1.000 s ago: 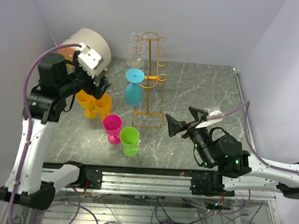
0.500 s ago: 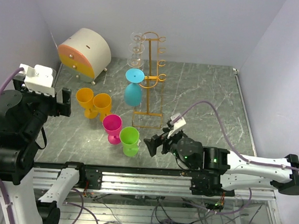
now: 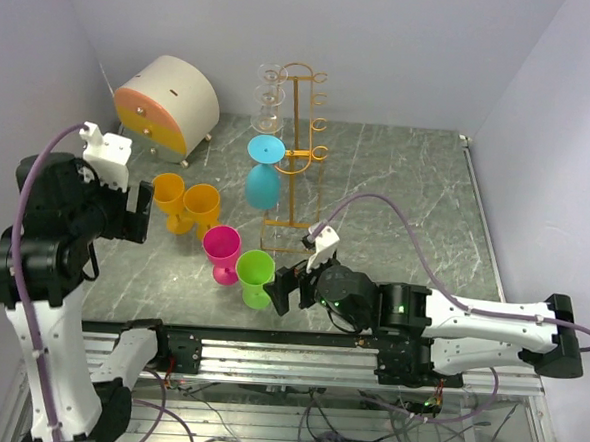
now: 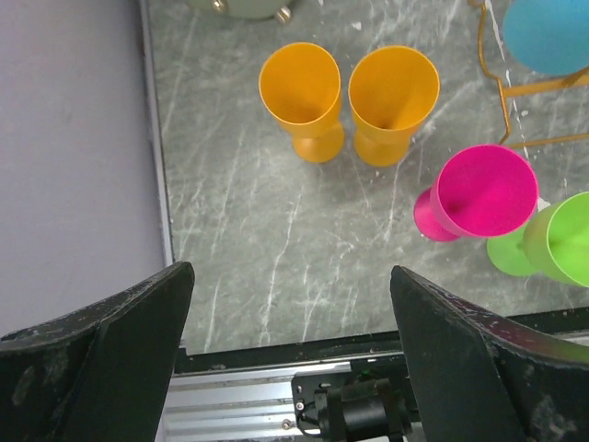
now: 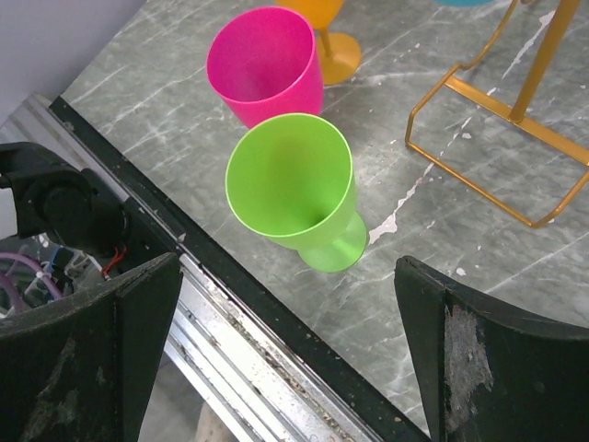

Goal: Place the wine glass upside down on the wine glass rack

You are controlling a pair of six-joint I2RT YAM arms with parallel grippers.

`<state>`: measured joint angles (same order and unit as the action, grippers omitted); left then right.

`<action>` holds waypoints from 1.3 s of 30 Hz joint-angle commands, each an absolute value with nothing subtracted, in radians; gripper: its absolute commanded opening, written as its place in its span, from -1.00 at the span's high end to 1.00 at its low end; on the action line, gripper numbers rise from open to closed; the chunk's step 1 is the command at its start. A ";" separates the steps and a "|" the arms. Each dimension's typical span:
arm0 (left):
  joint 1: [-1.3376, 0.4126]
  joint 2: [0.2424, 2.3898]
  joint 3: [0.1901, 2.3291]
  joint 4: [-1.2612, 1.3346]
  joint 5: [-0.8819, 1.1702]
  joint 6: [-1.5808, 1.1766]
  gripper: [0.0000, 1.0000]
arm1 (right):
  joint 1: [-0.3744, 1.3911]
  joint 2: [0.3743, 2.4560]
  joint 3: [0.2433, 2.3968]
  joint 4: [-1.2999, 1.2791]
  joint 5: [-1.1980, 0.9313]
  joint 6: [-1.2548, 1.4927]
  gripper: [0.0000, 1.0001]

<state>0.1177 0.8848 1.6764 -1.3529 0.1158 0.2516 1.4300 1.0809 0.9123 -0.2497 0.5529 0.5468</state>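
Several plastic wine glasses stand upright on the table: two orange ones (image 3: 168, 193) (image 4: 301, 87), a pink one (image 3: 221, 247) (image 5: 264, 60) and a green one (image 3: 256, 274) (image 5: 290, 180). A blue glass (image 3: 262, 184) hangs upside down on the orange-gold wire rack (image 3: 302, 131) (image 5: 543, 64), below clear glasses (image 3: 270, 94). My right gripper (image 3: 289, 286) (image 5: 287, 267) is open, raised above the table's near edge, just right of the green glass and holding nothing. My left gripper (image 3: 138, 211) (image 4: 290, 272) is open and raised, left of the orange glasses, empty.
A cream drum with an orange face (image 3: 172, 98) stands at the back left. The metal rail (image 3: 287, 346) runs along the near edge, under the right gripper. Walls close in on the left, right and back. The rack's wire base (image 5: 479, 101) lies just behind the green glass.
The left arm pulled back from the drum and the orange glasses. The right arm swung left and down to the green glass. Both grippers stayed open.
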 commanded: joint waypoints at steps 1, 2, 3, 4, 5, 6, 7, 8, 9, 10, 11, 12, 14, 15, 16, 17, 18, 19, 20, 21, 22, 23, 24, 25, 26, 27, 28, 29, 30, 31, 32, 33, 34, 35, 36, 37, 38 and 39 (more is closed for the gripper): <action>0.136 0.947 1.684 -1.376 0.183 0.258 -0.99 | 1.431 1.133 0.991 -0.330 0.584 0.555 -1.00; 0.136 0.958 1.688 -1.372 0.207 0.252 -0.99 | 1.430 1.148 1.021 -0.346 0.598 0.549 -1.00; 0.136 0.969 1.689 -1.369 0.234 0.248 -0.99 | 1.430 1.166 1.046 -0.363 0.609 0.543 -1.00; 0.136 0.977 1.686 -1.362 0.264 0.244 -0.99 | 1.429 1.184 1.067 -0.381 0.622 0.538 -1.00; 0.136 0.985 1.679 -1.360 0.297 0.245 -0.99 | 1.431 1.203 1.088 -0.399 0.632 0.534 -1.00; 0.136 0.995 1.669 -1.361 0.327 0.252 -0.99 | 1.429 1.220 1.104 -0.416 0.641 0.530 -1.00; 0.136 1.004 1.659 -1.361 0.350 0.259 -0.99 | 1.428 1.236 1.120 -0.435 0.648 0.525 -1.00; 0.135 1.015 1.645 -1.361 0.364 0.268 -0.99 | 1.425 1.250 1.130 -0.449 0.651 0.525 -1.00; 0.136 1.026 1.630 -1.363 0.379 0.281 -0.99 | 1.417 1.259 1.133 -0.458 0.652 0.528 -1.00; 0.136 1.037 1.615 -1.364 0.391 0.296 -0.99 | 1.404 1.267 1.130 -0.460 0.640 0.533 -1.00; 0.136 1.049 1.598 -1.361 0.401 0.308 -0.99 | 1.380 1.266 1.120 -0.454 0.614 0.538 -1.00; 0.136 1.057 1.583 -1.352 0.406 0.314 -0.99 | 1.348 1.262 1.102 -0.436 0.581 0.547 -1.00; 0.135 1.074 1.556 -1.311 0.398 0.307 -0.99 | 1.288 1.233 1.058 -0.396 0.530 0.576 -1.00; 0.134 1.087 1.550 -1.291 0.394 0.300 -0.99 | 1.268 1.213 1.031 -0.368 0.516 0.585 -1.00; 0.134 1.109 1.549 -1.277 0.395 0.291 -0.99 | 1.251 1.182 1.011 -0.344 0.506 0.593 -1.00; 0.132 1.133 1.553 -1.265 0.394 0.282 -0.99 | 1.238 1.159 0.980 -0.321 0.501 0.598 -0.99; 0.129 1.163 1.561 -1.249 0.385 0.272 -0.99 | 1.227 1.139 0.957 -0.301 0.500 0.602 -1.00; 0.128 1.193 1.573 -1.232 0.367 0.260 -0.99 | 1.221 1.121 0.941 -0.286 0.503 0.605 -1.00; 0.128 1.224 1.578 -1.204 0.347 0.248 -0.96 | 1.215 1.107 0.928 -0.273 0.512 0.608 -1.00; 0.126 1.248 1.588 -1.179 0.324 0.237 -0.94 | 1.213 1.094 0.916 -0.265 0.524 0.611 -1.00; 0.124 1.276 1.603 -1.161 0.301 0.231 -0.92 | 1.211 1.085 0.910 -0.260 0.538 0.614 -1.00; 0.120 1.317 1.624 -1.157 0.285 0.233 -0.89 | 1.211 1.077 0.905 -0.257 0.548 0.618 -1.00; 0.118 1.358 1.644 -1.160 0.266 0.238 -0.87 | 1.211 1.071 0.903 -0.255 0.557 0.621 -1.00; 0.118 1.395 1.658 -1.159 0.237 0.236 -0.86 | 1.211 1.065 0.900 -0.257 0.567 0.624 -1.00; 0.118 1.426 1.664 -1.144 0.198 0.226 -0.82 | 1.211 1.060 0.897 -0.260 0.576 0.626 -1.00; 0.118 1.453 1.671 -1.120 0.164 0.212 -0.80 | 1.211 1.054 0.892 -0.261 0.585 0.626 -1.00; 0.118 1.479 1.683 -1.099 0.146 0.206 -0.79 | 1.211 1.048 0.886 -0.261 0.594 0.625 -1.00; 0.118 1.513 1.702 -1.093 0.131 0.199 -0.77 | 1.211 1.039 0.878 -0.258 0.606 0.623 -1.00; 0.117 1.545 1.727 -1.094 0.123 0.191 -0.75 | 1.210 1.031 0.868 -0.251 0.614 0.620 -1.00; 0.118 1.583 1.753 -1.093 0.121 0.183 -0.71 | 1.210 1.022 0.859 -0.242 0.622 0.616 -1.00; 0.118 1.613 1.777 -1.089 0.115 0.174 -0.65 | 1.210 1.012 0.854 -0.243 0.636 0.619 -1.00; 0.118 1.647 1.802 -1.089 0.113 0.168 -0.61 | 1.211 1.004 0.849 -0.248 0.646 0.622 -1.00; 0.118 1.679 1.828 -1.094 0.110 0.170 -0.56 | 1.211 0.996 0.846 -0.255 0.654 0.627 -1.00; 0.117 1.708 1.857 -1.101 0.099 0.168 -0.54 | 1.210 0.986 0.843 -0.261 0.664 0.629 -1.00; 0.118 1.740 1.873 -1.104 0.090 0.165 -0.52 | 1.211 0.973 0.834 -0.261 0.670 0.630 -1.00; 0.117 1.751 1.877 -1.099 0.083 0.166 -0.49 | 1.209 0.959 0.829 -0.257 0.671 0.624 -1.00; 0.117 1.766 1.871 -1.083 0.079 0.167 -0.44 | 1.209 0.945 0.819 -0.252 0.670 0.620 -1.00; 0.117 1.772 1.862 -1.067 0.075 0.163 -0.39 | 1.209 0.931 0.814 -0.247 0.669 0.613 -1.00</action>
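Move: The left-hand one of the two orange glasses stands about 18 cm ahead of my left hand, only about 1 cm to its right, its middle some 28 cm below. The second orange glass is beside it, 9 cm to my left hand's right and equally far out; the pink glass is 7 cm ahead and 15 cm right, the green one 3 cm ahead and 24 cm right. From my right hand, the left-hand orange glass lies about 22 cm ahead, 33 cm left and 16 cm below. I first sink my left hand and drift slightly right, then swing it forward and down towards the left-hand orange glass, about 23 cm forward and 14 cm lower in all, tipping the fingers some 25 degrees further down and starting to narrow them. My open right hand edges forward and left, then backs off rightward from the green glass, ending 7 cm forward and 6 cm right, turned clockwise nearly 20 degrees. ##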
